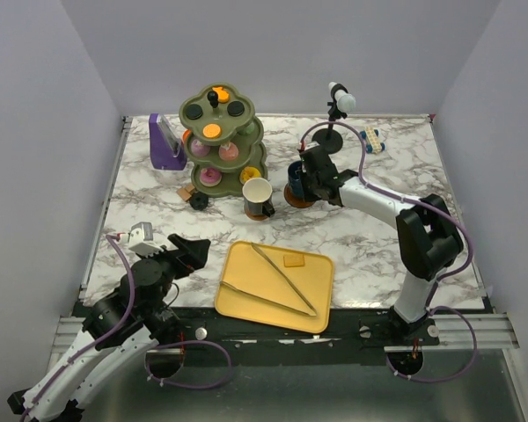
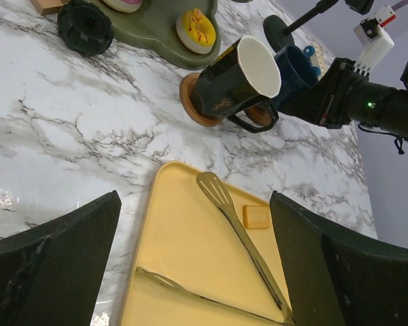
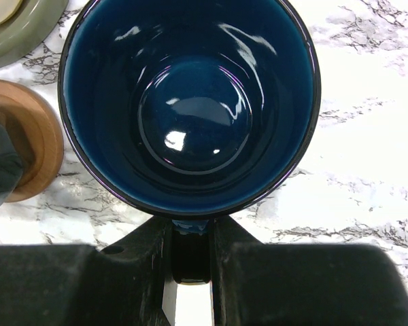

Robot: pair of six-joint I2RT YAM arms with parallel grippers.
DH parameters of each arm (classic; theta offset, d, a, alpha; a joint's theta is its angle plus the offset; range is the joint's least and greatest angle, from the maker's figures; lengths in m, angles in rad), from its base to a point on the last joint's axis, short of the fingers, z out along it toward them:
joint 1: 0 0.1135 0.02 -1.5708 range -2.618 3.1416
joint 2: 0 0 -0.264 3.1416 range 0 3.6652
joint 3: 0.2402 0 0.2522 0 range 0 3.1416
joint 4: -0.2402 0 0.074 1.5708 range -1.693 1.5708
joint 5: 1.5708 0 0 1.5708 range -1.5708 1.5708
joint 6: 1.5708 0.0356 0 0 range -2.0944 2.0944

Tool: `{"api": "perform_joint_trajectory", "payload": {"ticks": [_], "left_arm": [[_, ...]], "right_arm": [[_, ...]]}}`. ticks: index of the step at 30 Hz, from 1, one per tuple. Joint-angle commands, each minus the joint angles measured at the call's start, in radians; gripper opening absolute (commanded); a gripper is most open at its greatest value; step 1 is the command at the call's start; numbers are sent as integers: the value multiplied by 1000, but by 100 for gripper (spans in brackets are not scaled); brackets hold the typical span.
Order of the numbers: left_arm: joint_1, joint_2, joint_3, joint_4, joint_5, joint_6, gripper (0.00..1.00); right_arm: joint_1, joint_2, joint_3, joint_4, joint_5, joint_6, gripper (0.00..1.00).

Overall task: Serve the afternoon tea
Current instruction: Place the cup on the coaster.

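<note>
The olive-green three-tier stand (image 1: 220, 141) at the back holds several small toy cakes and doughnuts. In front of it the black cream-lined mug (image 1: 258, 198) (image 2: 234, 85) stands on a round brown coaster (image 2: 190, 102). Just right of it is the dark-blue mug (image 1: 297, 178) (image 3: 190, 102), over a second coaster (image 1: 299, 201). My right gripper (image 1: 315, 180) (image 3: 190, 261) is shut on that mug's handle. My left gripper (image 1: 189, 251) (image 2: 194, 265) hangs open with nothing in it, just left of the yellow tray (image 1: 246, 299). A biscuit (image 1: 293, 261) (image 2: 256, 216) lies on the tray.
Metal tongs (image 1: 277, 281) (image 2: 238, 231) lie spread on the tray. A black doughnut (image 1: 199, 202) and a small biscuit (image 1: 186, 191) lie by the stand's foot. A purple holder (image 1: 165, 142) stands back left, a black stand with a white ball (image 1: 337, 110) and a blue-white toy (image 1: 372, 138) back right.
</note>
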State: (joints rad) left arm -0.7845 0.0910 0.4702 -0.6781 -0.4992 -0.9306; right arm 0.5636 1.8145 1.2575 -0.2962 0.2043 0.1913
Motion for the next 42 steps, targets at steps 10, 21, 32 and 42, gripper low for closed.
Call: {"api": "perform_joint_trajectory", "payload": {"ticks": [10, 21, 32, 42], "left_arm": [[5, -7, -30, 13, 20, -13, 99], [5, -2, -28, 6, 23, -14, 99], [5, 8, -21, -1, 20, -17, 99], [5, 18, 30, -114, -96, -44, 99]], "right_arm": [[-8, 35, -30, 111, 20, 12, 0], [-11, -9, -72, 109, 19, 39, 47], [-11, -204, -101, 47, 15, 76, 88], [-11, -692, -333, 21, 90, 247, 93]]}}
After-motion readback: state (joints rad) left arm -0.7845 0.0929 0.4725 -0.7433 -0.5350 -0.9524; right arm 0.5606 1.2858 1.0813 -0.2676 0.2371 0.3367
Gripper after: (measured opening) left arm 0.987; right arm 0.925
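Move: The right hand holds the blue cup by its handle, and the coaster lies under the cup, about 5 cm ahead of the hand, 2 cm left and 7 cm down. The dark mug stands some 10 cm left of that coaster and 4 cm nearer; the yellow doughnut sits roughly 10 cm ahead and 13 cm left of the hand, the lamp base 21 cm ahead and 5 cm right. From the left hand the coaster is about 27 cm ahead, 20 cm right and 18 cm below. Slowly down by about 2 cm, the right hand sets the blue cup onto the coaster, still pinching the handle. It then opens its fingers wide to let go and climbs away fast, some 17 cm, drawing back and a little right late in the rise while the hand tips up and its left side rolls upward. ##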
